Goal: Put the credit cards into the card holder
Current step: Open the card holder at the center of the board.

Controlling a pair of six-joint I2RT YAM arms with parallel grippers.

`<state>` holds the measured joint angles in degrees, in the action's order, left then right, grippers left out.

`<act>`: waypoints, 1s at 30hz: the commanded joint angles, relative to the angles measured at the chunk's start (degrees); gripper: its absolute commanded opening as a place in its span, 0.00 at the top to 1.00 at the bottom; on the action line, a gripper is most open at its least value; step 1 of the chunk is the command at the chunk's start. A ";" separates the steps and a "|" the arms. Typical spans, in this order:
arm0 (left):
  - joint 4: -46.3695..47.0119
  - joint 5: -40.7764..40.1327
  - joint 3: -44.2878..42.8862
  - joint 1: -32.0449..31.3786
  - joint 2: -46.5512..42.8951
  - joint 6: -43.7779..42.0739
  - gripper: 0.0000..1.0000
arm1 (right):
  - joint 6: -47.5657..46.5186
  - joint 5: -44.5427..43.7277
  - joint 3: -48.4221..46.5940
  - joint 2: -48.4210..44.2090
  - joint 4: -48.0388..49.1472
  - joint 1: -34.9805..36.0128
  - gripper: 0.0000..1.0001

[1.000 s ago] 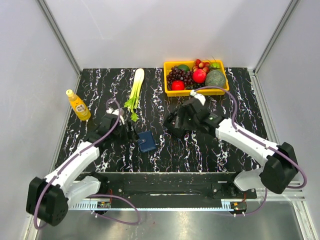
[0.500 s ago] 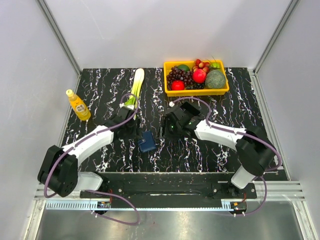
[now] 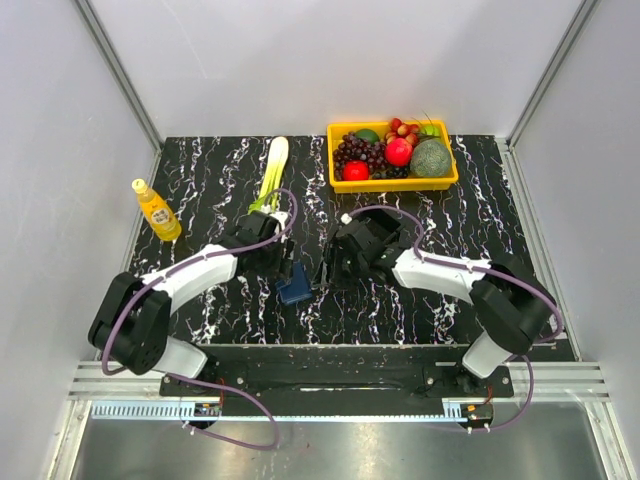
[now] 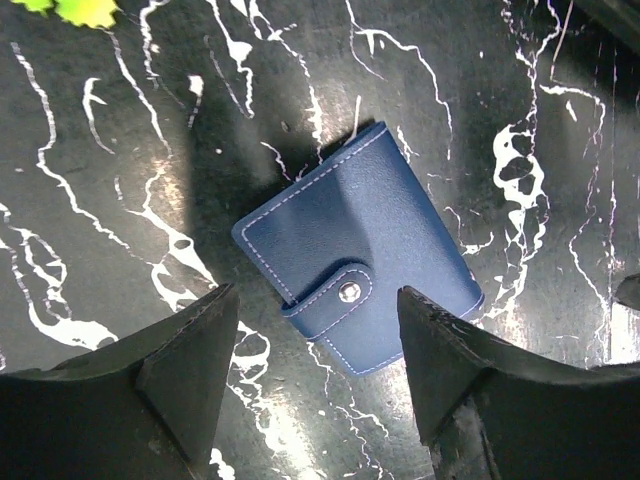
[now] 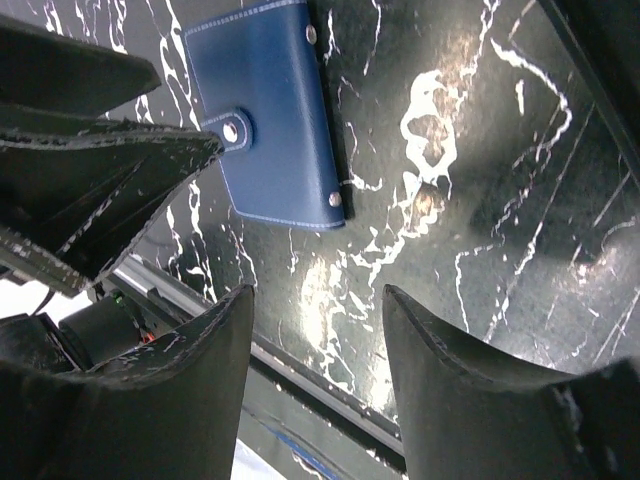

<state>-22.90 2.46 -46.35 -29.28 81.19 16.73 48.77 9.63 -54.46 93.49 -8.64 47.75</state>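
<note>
The card holder (image 3: 294, 290) is a navy-blue wallet lying snapped shut on the black marbled table. The left wrist view shows it (image 4: 360, 265) flat, strap and stud toward the camera. My left gripper (image 4: 315, 300) hangs open just above its near edge, and neither of its fingers (image 4: 190, 350) touches it. My right gripper (image 5: 318, 295) is open over bare table just right of the card holder (image 5: 270, 120), nothing between its jaws. From above, the left gripper (image 3: 284, 266) and right gripper (image 3: 326, 270) flank the wallet. The credit cards are out of view.
A yellow tray (image 3: 450, 178) of fruit stands at the back right. A celery stalk (image 3: 270, 178) lies at the back centre, a yellow bottle (image 3: 156, 210) at the left. The table's front edge and metal rail (image 5: 300, 365) run well in front of the right gripper.
Both arms have swung inward to the card holder, the left from the left, the right from the right. The right jaws have narrowed somewhat. The card holder has hardly moved.
</note>
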 commanded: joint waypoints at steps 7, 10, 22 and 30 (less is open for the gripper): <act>6.37 5.71 0.39 -1.75 2.13 -4.86 0.31 | -0.43 2.50 5.76 -6.57 1.53 0.15 0.39; 5.50 5.72 -2.07 -1.92 4.93 -5.66 0.35 | -0.61 2.33 6.55 -7.27 1.09 0.15 0.39; 7.78 8.79 4.24 -3.07 3.54 3.04 0.55 | -1.84 0.57 7.09 -9.56 -0.32 0.07 0.37; 7.51 11.16 5.65 -3.15 -1.47 5.15 0.55 | -2.45 -0.13 0.77 -3.94 -1.02 0.07 0.38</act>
<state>-15.75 10.00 -41.36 -32.12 82.15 20.12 47.57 11.03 -48.38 86.74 -9.80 47.75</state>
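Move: From my left hand the card holder lies about 4 cm to the right, barely a centimetre farther out and some 4 cm down. From that same hand, the celery's middle is roughly 26 cm ahead and 2 cm left, and the black box about 15 cm ahead and 25 cm right. From my right hand the holder is some 8 cm to the left, level fore and aft, 5 cm below; the box is about 14 cm ahead and 13 cm right. I work my left hand to the right and down at the holder's flap side, pushing the holder along to the right, then draw it back towards my base: about 3 cm right, 2 cm down and 2.5 cm back in all. Its fingers narrow by about a third around the snap flap without shutting. My right hand backs off about 4 cm, towards the base and to the right, fingers held open. ##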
